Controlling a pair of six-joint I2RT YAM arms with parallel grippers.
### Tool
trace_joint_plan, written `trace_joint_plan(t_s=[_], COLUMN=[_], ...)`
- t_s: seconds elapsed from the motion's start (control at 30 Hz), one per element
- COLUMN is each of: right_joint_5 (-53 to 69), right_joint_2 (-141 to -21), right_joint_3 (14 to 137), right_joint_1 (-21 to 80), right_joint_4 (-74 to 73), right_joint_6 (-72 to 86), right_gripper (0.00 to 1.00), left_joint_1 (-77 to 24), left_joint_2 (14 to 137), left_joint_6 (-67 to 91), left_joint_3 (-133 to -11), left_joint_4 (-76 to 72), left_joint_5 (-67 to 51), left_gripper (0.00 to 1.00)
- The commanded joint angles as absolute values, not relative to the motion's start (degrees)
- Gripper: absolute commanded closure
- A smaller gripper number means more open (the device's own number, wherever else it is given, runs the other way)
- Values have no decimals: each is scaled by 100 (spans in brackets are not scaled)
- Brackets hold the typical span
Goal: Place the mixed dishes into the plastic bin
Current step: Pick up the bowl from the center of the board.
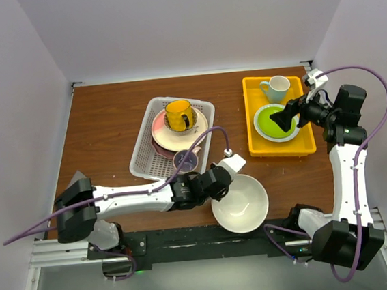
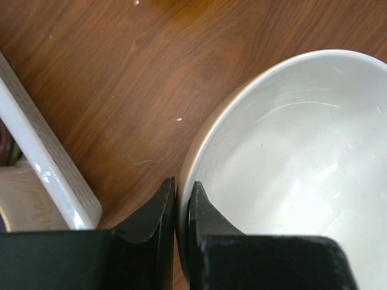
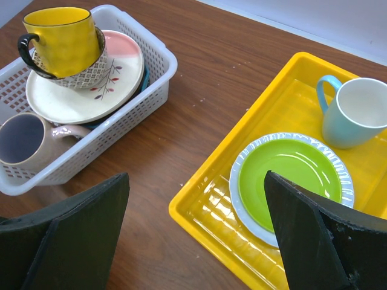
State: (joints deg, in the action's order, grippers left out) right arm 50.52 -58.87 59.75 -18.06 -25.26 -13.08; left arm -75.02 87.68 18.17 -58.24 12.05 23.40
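Note:
The large cream bowl [image 1: 240, 203] [image 2: 290, 169] is held up near the table's front edge. My left gripper [image 1: 219, 187] [image 2: 181, 187] is shut on its left rim, one finger inside and one outside. The white plastic bin [image 1: 139, 150] [image 3: 163, 57] lies just beyond it. In it a yellow mug [image 1: 179, 114] [image 3: 63, 39] sits in a small patterned bowl [image 3: 91, 72] on a pink-and-cream plate [image 1: 196, 134] [image 3: 103, 96], and a beige mug [image 1: 185, 161] [image 3: 27, 142] lies in the near corner. My right gripper [image 1: 288, 119] [image 3: 196, 178] hangs open and empty above the yellow tray.
A yellow tray [image 1: 310, 149] [image 3: 205, 205] at the right holds a green plate with a pale blue rim [image 1: 273, 120] [image 3: 290, 175] and a light blue mug [image 1: 277, 87] [image 3: 357, 112]. The bin's near rim [image 2: 42, 163] is close to the left of my left gripper.

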Motion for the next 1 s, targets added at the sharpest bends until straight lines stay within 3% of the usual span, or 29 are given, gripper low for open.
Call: trace_joint_plan(t_s=[0.0,0.97], right_joint_5=[5142,5142], right_joint_2=[-5880,-5889], right_joint_3=[5977,5976], right_joint_1=[-1837,-1837], right_joint_4=[-2435,-2417], right_joint_6=[-1362,-1354], right_gripper=[3,3], left_joint_1=[-7506,-6531], left_joint_2=[7911,6328], left_joint_6=[1460,369], left_joint_3=[-6073,-6337], left_joint_4=[-272,562], left_joint_5=[2188,2021], left_gripper=[100,100])
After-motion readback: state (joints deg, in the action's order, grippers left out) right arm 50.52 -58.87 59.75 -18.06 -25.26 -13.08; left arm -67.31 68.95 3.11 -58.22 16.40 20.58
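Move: My left hand already holds the white bowl by its rim; the bowl's middle is about 6 cm back and 7 cm right, slightly below. The plastic bin's middle lies some 17 cm ahead, 13 cm left and 7 cm down. In it, the grey mug is about 9 cm ahead and 9 cm left of my hand, 6 cm lower, and the yellow mug some 24 cm ahead and 10 cm left, near hand height. From my right hand the bin is roughly 37 cm left, 4 cm ahead, 24 cm below. Keeping the bowl's rim pinched, my left hand first lifts nearly straight up, then goes on rising while it swings left and forward towards the bin's near right corner: about 11 cm up in all, 6 cm left and 4 cm forward. On the way the wrist tips the fingers up by some 10 degrees. ##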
